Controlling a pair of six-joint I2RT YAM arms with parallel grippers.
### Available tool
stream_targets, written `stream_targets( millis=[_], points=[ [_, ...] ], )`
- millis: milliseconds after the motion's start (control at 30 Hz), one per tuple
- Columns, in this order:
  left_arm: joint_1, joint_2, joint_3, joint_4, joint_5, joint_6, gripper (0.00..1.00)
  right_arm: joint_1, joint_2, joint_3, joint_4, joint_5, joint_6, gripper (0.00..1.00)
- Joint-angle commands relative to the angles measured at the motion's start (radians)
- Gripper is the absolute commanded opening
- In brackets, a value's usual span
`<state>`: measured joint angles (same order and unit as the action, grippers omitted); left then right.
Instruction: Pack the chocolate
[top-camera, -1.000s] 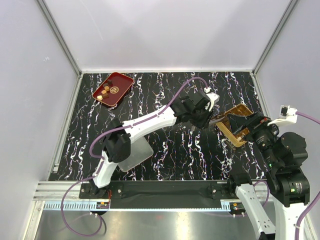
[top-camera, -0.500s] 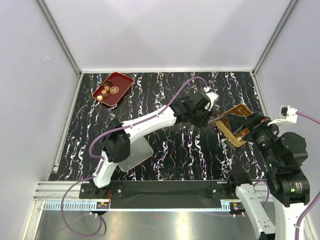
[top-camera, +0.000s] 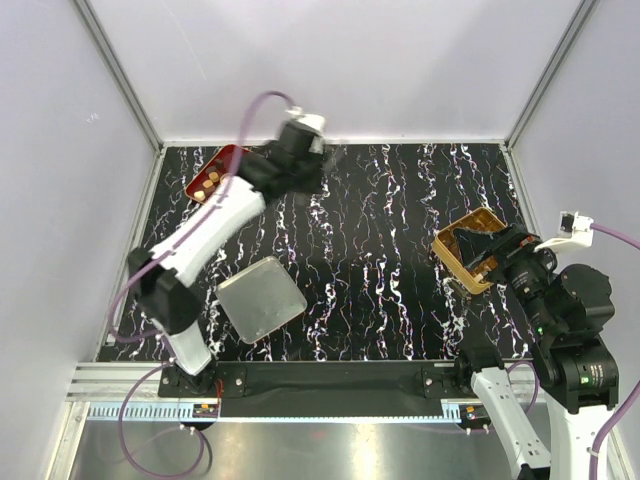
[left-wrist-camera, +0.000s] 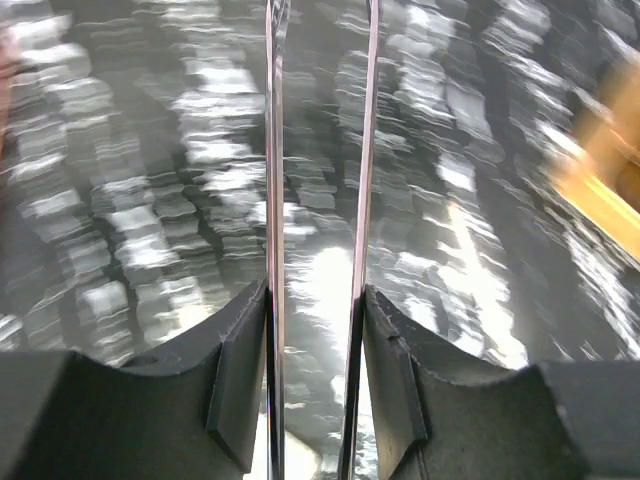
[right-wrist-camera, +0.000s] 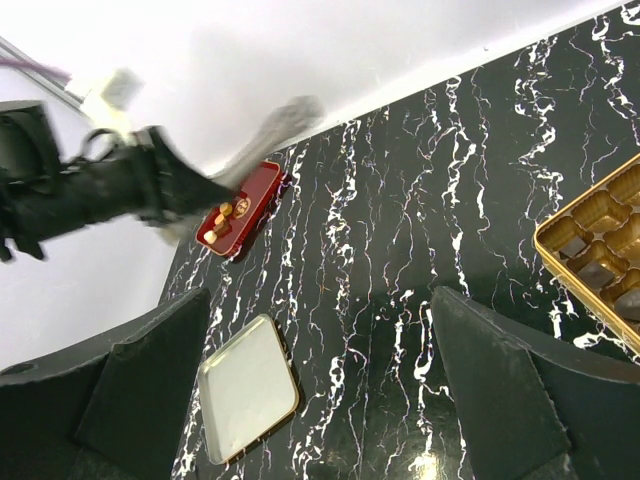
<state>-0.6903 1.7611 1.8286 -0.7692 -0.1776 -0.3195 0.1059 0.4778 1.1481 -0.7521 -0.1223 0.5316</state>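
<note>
Several small brown, tan and cream pieces of chocolate (top-camera: 209, 184) (right-wrist-camera: 222, 217) lie on a red tray (top-camera: 226, 156) (right-wrist-camera: 252, 205) at the back left. My left gripper (top-camera: 300, 165) (left-wrist-camera: 315, 290) is motion-blurred just right of the tray. It is shut on thin metal tongs (left-wrist-camera: 275, 200), whose two blades run forward with nothing between them. The gold compartmented box (top-camera: 463, 243) (right-wrist-camera: 600, 245) sits at the right. My right gripper (top-camera: 497, 256) (right-wrist-camera: 320, 360) hovers at the box's near right edge, open and empty.
A square silver lid (top-camera: 262, 298) (right-wrist-camera: 248, 388) lies flat at the front left near the left arm's base. White walls close in the black marbled table (top-camera: 380, 260) at the back and both sides.
The left arm has swung from beside the gold box across to the back left by the red tray, uncovering the silver lid. The right arm has stayed still.
</note>
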Motion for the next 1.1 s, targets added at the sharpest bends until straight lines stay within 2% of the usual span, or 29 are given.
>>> stream_targets(
  millis=[0, 167, 267, 467, 1067],
  points=[
    [0.162, -0.107, -0.093, -0.024, -0.088, -0.032, 0.43, 0.006, -0.007, -0.005, 0.034, -0.002, -0.008, 1.00],
    [0.394, -0.175, -0.233, -0.013, -0.082, -0.039, 0.43, 0.006, -0.004, -0.016, 0.045, -0.013, -0.008, 1.00],
    [0.489, -0.192, -0.293, 0.004, -0.076, -0.036, 0.43, 0.006, -0.002, -0.021, 0.050, -0.013, -0.010, 1.00],
    [0.593, -0.169, -0.345, 0.016, -0.086, -0.035, 0.44, 0.005, -0.004, -0.027, 0.053, -0.010, -0.013, 1.00],
    [0.615, -0.049, -0.351, 0.042, -0.106, -0.036, 0.45, 0.006, 0.005, -0.004, 0.048, 0.003, -0.032, 0.99]
  ],
)
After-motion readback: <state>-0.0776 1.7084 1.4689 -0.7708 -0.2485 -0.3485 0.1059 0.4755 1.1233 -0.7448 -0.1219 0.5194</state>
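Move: The chocolates sit together in the left part of the red tray. From the left gripper they are about 34 cm to the left, 16 cm ahead and 24 cm below. The red tray's middle is roughly 29 cm left and 19 cm ahead. The white tray lies about 15 cm left and 19 cm back. From the idle right gripper the chocolates are some 63 cm left, 36 cm ahead and 37 cm below. Swing the left gripper fast to the left, about 29 cm, towards the red tray, keeping its hold on the long tongs. Turn it some 40 degrees counter-clockwise on the way and sink from mid-swing. Once beside the tray, stop the sideways travel, tip the tongs steeper and ease down a few centimetres more, about 11 cm lower in all, bringing the tips close to the chocolates. ##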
